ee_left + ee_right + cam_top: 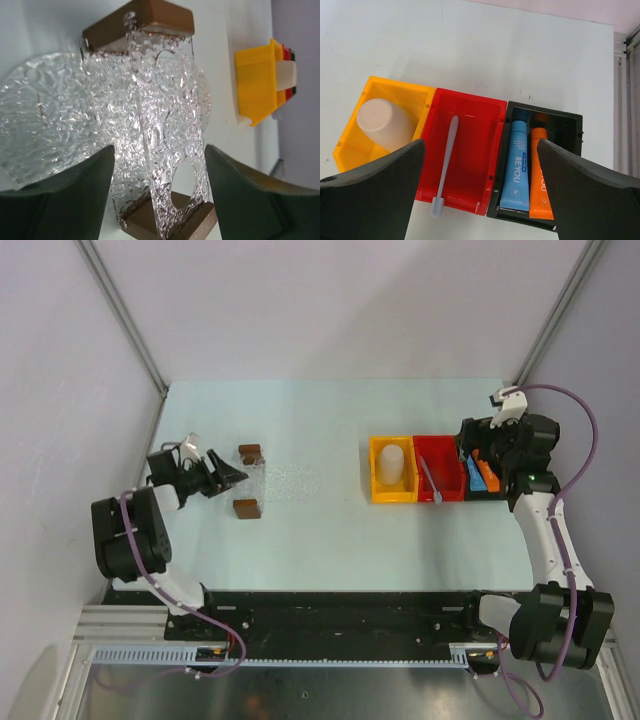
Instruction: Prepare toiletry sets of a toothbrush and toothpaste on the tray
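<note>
The clear plastic tray (285, 480) lies at the left of the table with a brown block (250, 453) at each short end. My left gripper (225, 477) is open at its left side. In the left wrist view the tray (165, 100) has a thin upright wall between my spread fingers (60, 190), which do not touch it. The whitish toothbrush (447, 155) lies in the red bin (475, 150). The toothpaste, a blue tube (517, 170) and an orange tube (540, 175), lies in the black bin (570, 125). My right gripper (480, 192) hovers open above these bins.
A yellow bin (378, 485) holding a beige cup (392, 465) stands left of the red bin (450, 480), all in a row at the right of the table. The yellow bin (255, 80) also shows in the left wrist view, beyond the tray.
</note>
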You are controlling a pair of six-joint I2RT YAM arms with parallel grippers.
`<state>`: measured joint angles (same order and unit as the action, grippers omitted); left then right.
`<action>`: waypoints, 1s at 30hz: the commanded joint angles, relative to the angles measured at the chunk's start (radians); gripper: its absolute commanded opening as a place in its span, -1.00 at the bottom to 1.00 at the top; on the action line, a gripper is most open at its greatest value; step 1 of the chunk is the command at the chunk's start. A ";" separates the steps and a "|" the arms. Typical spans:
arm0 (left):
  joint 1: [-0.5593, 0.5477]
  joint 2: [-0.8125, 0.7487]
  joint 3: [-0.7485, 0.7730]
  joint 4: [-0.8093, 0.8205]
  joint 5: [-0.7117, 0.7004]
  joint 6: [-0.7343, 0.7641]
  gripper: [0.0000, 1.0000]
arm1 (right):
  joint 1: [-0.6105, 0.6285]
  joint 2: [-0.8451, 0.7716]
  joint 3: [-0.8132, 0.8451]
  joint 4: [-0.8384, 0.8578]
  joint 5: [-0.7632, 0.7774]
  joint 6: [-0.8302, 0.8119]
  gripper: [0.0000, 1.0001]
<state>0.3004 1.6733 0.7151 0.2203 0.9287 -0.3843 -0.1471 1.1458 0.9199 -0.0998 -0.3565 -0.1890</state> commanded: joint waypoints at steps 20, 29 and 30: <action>0.002 -0.307 0.113 -0.578 -0.206 0.522 0.79 | 0.011 0.022 0.000 0.012 0.004 -0.029 0.99; -0.187 -0.333 0.239 -0.624 -0.529 0.518 0.99 | 0.012 0.028 0.000 0.011 0.004 -0.033 0.99; -0.217 -0.322 0.269 -0.636 -0.553 0.516 1.00 | 0.012 0.028 0.000 0.011 0.002 -0.033 0.99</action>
<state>0.1699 1.3739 0.8856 -0.3763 0.5423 0.0807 -0.1394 1.1690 0.9199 -0.1001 -0.3557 -0.2043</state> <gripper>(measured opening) 0.996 0.994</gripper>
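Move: The clear tray with brown blocks at both ends stands right by the left hand's parted fingers, its middle about 4 cm to the right, 1 cm ahead and 2 cm lower. Its far block lies some 8 cm ahead and 4 cm right, its near block about 6 cm back and 3 cm right; a clear oval sheet is level with the hand, 9 cm to the right and 4 cm below. From the idle right hand the tray is roughly 50 cm left, 2 cm back and 20 cm below. Back and a little left, the left hand draws away from the tray by about 5 cm, already loosed from its grip, then turns upward and partly forward again, ending some 4 cm higher than it began. All the way the wrist rolls, left side rising, about 30 degrees, and the fingers spread from three quarters to fully open. ##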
